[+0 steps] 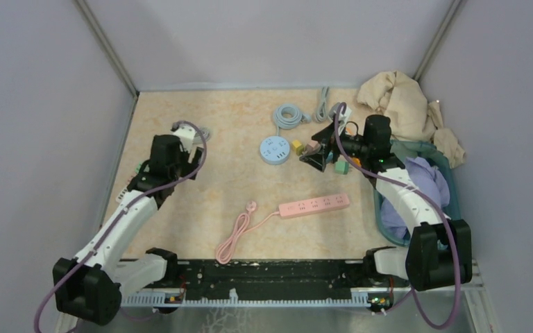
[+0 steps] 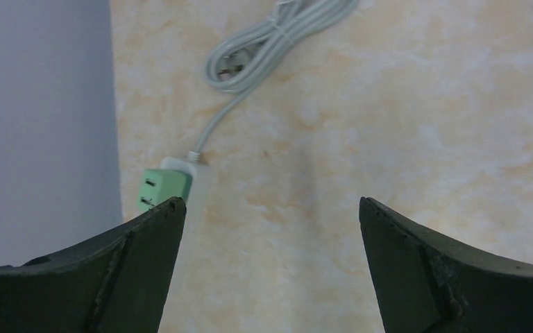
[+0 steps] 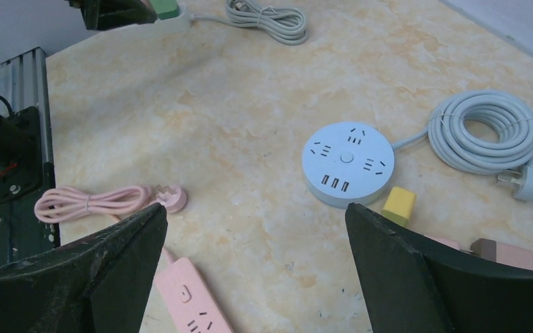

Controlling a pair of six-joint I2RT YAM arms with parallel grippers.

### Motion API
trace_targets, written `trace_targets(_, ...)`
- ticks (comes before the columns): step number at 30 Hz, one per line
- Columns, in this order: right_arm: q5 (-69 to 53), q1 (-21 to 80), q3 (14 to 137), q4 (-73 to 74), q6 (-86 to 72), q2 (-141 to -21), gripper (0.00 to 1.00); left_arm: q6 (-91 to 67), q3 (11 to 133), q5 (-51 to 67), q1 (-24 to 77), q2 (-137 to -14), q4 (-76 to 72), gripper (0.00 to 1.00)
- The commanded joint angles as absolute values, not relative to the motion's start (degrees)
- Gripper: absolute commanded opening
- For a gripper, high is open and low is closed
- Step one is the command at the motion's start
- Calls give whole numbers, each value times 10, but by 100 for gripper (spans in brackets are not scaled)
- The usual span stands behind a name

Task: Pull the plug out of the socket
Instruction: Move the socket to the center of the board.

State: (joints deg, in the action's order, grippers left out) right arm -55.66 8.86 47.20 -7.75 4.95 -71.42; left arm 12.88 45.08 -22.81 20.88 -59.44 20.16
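Observation:
A green plug [image 2: 165,187] sits on the cable end of a white power strip [image 2: 196,201] by the left wall. It also shows at the top of the right wrist view, green plug [image 3: 167,8]. My left gripper [image 2: 271,201] hovers open just right of it, its left finger beside the plug and only bare table between the jaws. In the top view the left gripper [image 1: 193,154] is near that white strip [image 1: 180,127]. My right gripper [image 3: 255,207] is open and empty above the table, between a round blue socket [image 3: 347,163] and a pink power strip [image 3: 191,305].
A yellow plug [image 3: 398,205] lies beside the round socket [image 1: 275,150]. Grey coiled cables [image 3: 486,132] [image 2: 271,41] lie at the back. The pink strip [image 1: 316,205] and its bundled cord [image 1: 234,236] lie mid-table. More coloured plugs [image 1: 340,166] sit under the right arm. A cloth-filled basket [image 1: 451,173] stands right.

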Motion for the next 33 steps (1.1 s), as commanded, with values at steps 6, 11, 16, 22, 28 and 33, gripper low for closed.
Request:
trace_targets(6, -567, 86, 475, -112, 62, -697, 99, 172, 411, -148, -4, -600, 52, 100)
trace_targets(11, -567, 86, 472, -115, 62, -700, 99, 140, 369, -149, -78, -617, -25, 100)
trace_targets(16, -568, 86, 469, -117, 62, -702, 98, 103, 354, -131, -117, -653, -70, 100)
trace_targets(22, -571, 86, 466, -120, 62, -706, 98, 42, 376, -67, -170, -712, -71, 100)
trace_targets(28, -573, 86, 463, -120, 68, -707, 98, 7, 399, -27, -195, -749, -51, 100)
trace_targets(33, -578, 86, 463, -120, 68, -711, 98, -54, 415, 22, -244, -783, -24, 100)
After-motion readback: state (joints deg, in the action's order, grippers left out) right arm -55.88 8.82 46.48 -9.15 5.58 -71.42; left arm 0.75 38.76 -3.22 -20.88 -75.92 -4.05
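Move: Lying on the table by the left wall, the white socket has its middle some 18 cm to the left hand's left, about 2 cm back and 15 cm below. The green plug on its far end is about 15 cm left, 3 cm ahead and 13 cm below. The grey coil lies about 15 cm ahead, 1 cm left and 16 cm below. From the idle right hand the socket is roughly 58 cm left, about level fore and aft, and 20 cm lower. Sweeping about 18 cm left towards the white socket, the left hand first travels nearly level, then slows and sinks 7 or 8 cm as it arrives above the green plug's end. The wrist turns some 30 degrees counter-clockwise and, late on, rolls its left side down. The fingers stay wide open, touching nothing yet. ##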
